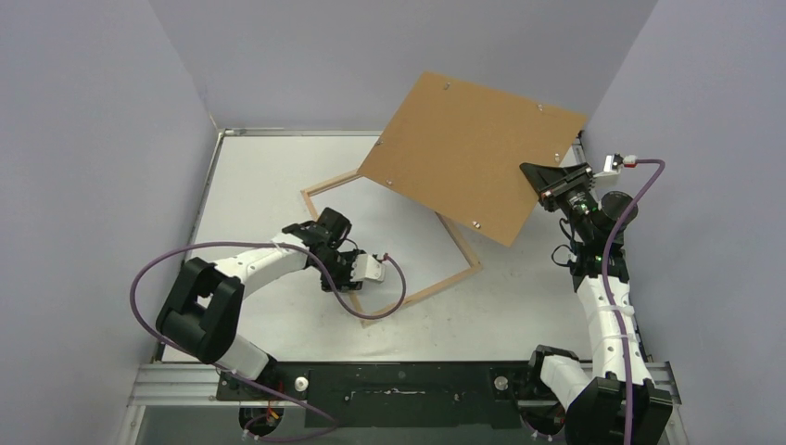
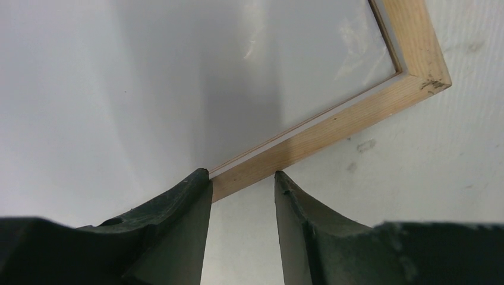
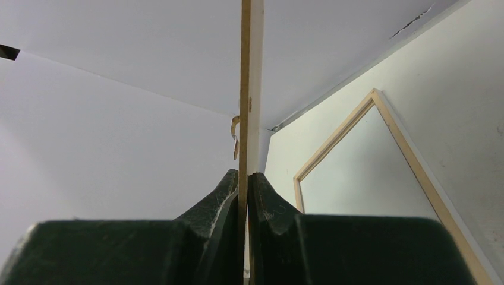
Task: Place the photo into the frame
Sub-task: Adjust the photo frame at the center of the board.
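The frame [image 1: 445, 283] of pale wood lies flat on the table. A smooth white sheet [image 1: 399, 250] fills its opening, apparently the photo with its plain back up; no image side shows. My left gripper [image 1: 347, 284] points down at the frame's near-left bar. In the left wrist view that bar [image 2: 356, 113] runs across the gap of the left gripper [image 2: 241, 175], whose jaws stand apart, gripping nothing. My right gripper [image 1: 542, 190] is shut on the edge of a brown backing panel [image 1: 468, 153], held tilted above the frame's far corner. The right wrist view shows the gripper [image 3: 243, 175] pinching the panel [image 3: 251, 89] edge-on.
Pale walls close in the table [image 1: 250, 176] on the left, back and right. The raised panel hides the frame's far corner and part of the back of the table. A purple cable [image 1: 148, 269] loops off the left arm.
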### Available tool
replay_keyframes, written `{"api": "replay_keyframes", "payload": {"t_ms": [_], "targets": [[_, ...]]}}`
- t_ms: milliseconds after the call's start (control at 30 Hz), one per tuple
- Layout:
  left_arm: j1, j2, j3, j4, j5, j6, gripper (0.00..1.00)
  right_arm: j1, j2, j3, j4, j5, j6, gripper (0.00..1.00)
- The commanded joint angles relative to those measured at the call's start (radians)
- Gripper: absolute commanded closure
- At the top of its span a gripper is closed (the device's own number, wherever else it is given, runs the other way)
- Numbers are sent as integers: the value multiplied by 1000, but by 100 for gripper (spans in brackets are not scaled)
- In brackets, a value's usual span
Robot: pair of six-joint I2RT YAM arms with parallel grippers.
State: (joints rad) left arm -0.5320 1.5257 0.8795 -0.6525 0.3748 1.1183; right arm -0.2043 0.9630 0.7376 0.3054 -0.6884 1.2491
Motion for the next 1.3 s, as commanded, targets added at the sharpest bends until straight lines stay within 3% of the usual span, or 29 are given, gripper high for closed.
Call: {"api": "replay_keyframes", "payload": {"t_ms": [0, 300, 533, 633, 833, 1033, 1267], "targets": [[-68, -4, 19, 60, 52, -274, 61, -13, -13, 26, 118, 8, 22, 95], [-170, 49, 60, 101, 47, -579, 62, -25, -18, 70, 65, 33, -8, 95], [-156, 5, 157, 39, 45, -643, 38, -26, -16, 82, 62, 34, -7, 95], [-64, -42, 226, -38, 111, -630, 32, -27, -22, 87, 57, 40, -7, 95], [234, -36, 360, -106, 180, -530, 27, -29, -43, 85, 37, 66, -12, 95], [480, 250, 620, -62, 194, -659, 23, -28, -83, 63, -6, 82, -24, 95], [558, 518, 901, -9, 144, -793, 22, -23, -108, 37, -52, 95, -32, 95]]}}
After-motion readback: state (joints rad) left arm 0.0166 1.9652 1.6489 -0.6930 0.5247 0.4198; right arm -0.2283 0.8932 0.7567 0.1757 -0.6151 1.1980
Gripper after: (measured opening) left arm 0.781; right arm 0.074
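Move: The left fingers stand low astride the photo frame's left rail, with the frame's middle about 14 cm ahead and 11 cm to the right. The far-left corner lies some 23 cm ahead and 10 cm left; the near corner 9 cm back and 5 cm right, both about 1 cm below. From the right hand, still holding the brown board up, the frame's middle is roughly 31 cm left, 4 cm ahead and 32 cm below. Left hand nudges the rail right and back, opens, lifts, swings some 30 cm forward-left towards far-left corner. ##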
